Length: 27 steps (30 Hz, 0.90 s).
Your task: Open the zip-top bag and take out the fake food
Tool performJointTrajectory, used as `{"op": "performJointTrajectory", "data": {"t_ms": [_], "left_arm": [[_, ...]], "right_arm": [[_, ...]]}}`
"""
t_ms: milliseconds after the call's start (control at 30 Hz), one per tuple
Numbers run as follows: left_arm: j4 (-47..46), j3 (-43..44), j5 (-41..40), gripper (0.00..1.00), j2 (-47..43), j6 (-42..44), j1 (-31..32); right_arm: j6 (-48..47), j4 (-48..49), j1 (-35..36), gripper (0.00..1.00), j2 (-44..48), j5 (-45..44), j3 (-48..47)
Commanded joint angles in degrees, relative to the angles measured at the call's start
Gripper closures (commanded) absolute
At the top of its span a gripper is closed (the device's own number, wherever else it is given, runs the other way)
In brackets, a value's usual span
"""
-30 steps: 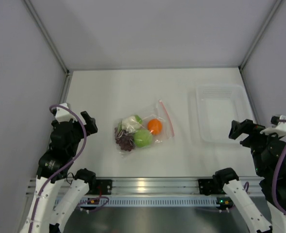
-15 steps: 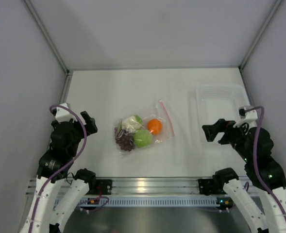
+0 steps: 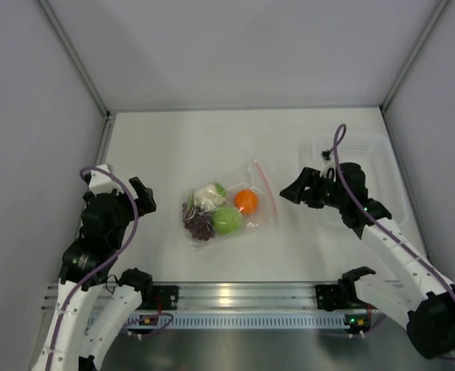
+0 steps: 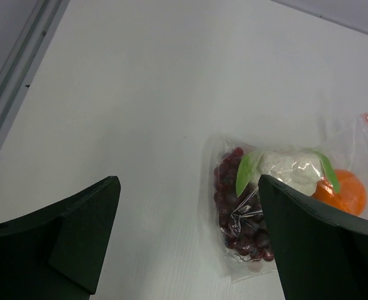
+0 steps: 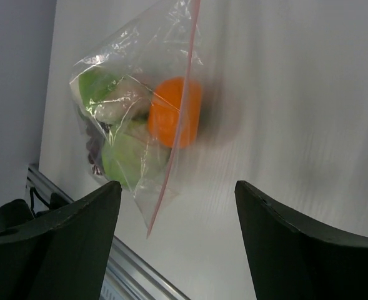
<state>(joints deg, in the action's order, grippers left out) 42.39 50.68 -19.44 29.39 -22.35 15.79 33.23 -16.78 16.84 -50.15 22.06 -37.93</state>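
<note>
The zip-top bag (image 3: 229,207) lies shut on the white table, its pink-red zip strip (image 3: 264,188) along the right edge. The fake food is inside it: an orange fruit (image 3: 246,201), a green apple (image 3: 226,220), dark grapes (image 3: 198,222) and a white leafy vegetable (image 3: 208,193). My right gripper (image 3: 289,191) is open, just right of the zip strip and apart from it. In the right wrist view the right gripper (image 5: 177,187) has the bag (image 5: 134,119) and its zip strip (image 5: 182,106) ahead of it. My left gripper (image 3: 142,193) is open, left of the bag; in the left wrist view the left gripper (image 4: 187,181) has the bag (image 4: 283,200) ahead of it.
A rigid clear tray (image 3: 358,162) sits at the right, partly under my right arm. Grey walls close in the table on three sides. A metal rail (image 3: 235,297) runs along the near edge, also showing as the rail (image 5: 90,219) below the bag's corner.
My right arm has swung left from the table's right edge, over the tray, to just beside the bag's zip strip. The left arm and the bag have not moved.
</note>
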Motion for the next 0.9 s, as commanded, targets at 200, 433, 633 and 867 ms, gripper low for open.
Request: {"op": "performJointTrajectory", "data": {"t_ms": [200, 433, 633, 867], "left_arm": [[-3.28, -0.23, 2.04, 0.02, 0.5, 0.02, 0.12], [-3.63, -0.49, 3.36, 0.02, 0.58, 0.2, 0.03], [-3.81, -0.49, 3.97, 0.02, 0.58, 0.2, 0.12], [-4.07, -0.58, 4.59, 0.02, 0.58, 0.29, 0.12]], "right_arm": [[0.87, 13.79, 6.53, 0.3, -25.48, 2.45, -10.29], [0.69, 18.18, 7.33, 0.39, -41.06, 7.63, -17.87], [0.69, 18.71, 8.64, 0.56, -48.81, 9.76, -23.32], [-0.27, 18.18, 9.7, 0.94, -48.29, 7.47, -23.77]]}}
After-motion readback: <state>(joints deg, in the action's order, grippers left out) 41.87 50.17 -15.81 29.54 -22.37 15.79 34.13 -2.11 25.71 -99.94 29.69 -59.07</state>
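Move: The bag's zip strip, at the part just beyond the orange, is about 9 cm ahead of the right hand, 11 cm left and 10 cm below. In the bag, the orange lies some 4 cm ahead and 15 cm left, the green apple about 2 cm back and 21 cm left, both about 12 cm down. From the left hand the strip is roughly 12 cm ahead, 31 cm right and 19 cm below. The right hand sweeps some 11 cm left, forward and down to the zip strip, closing its fingers on it. ##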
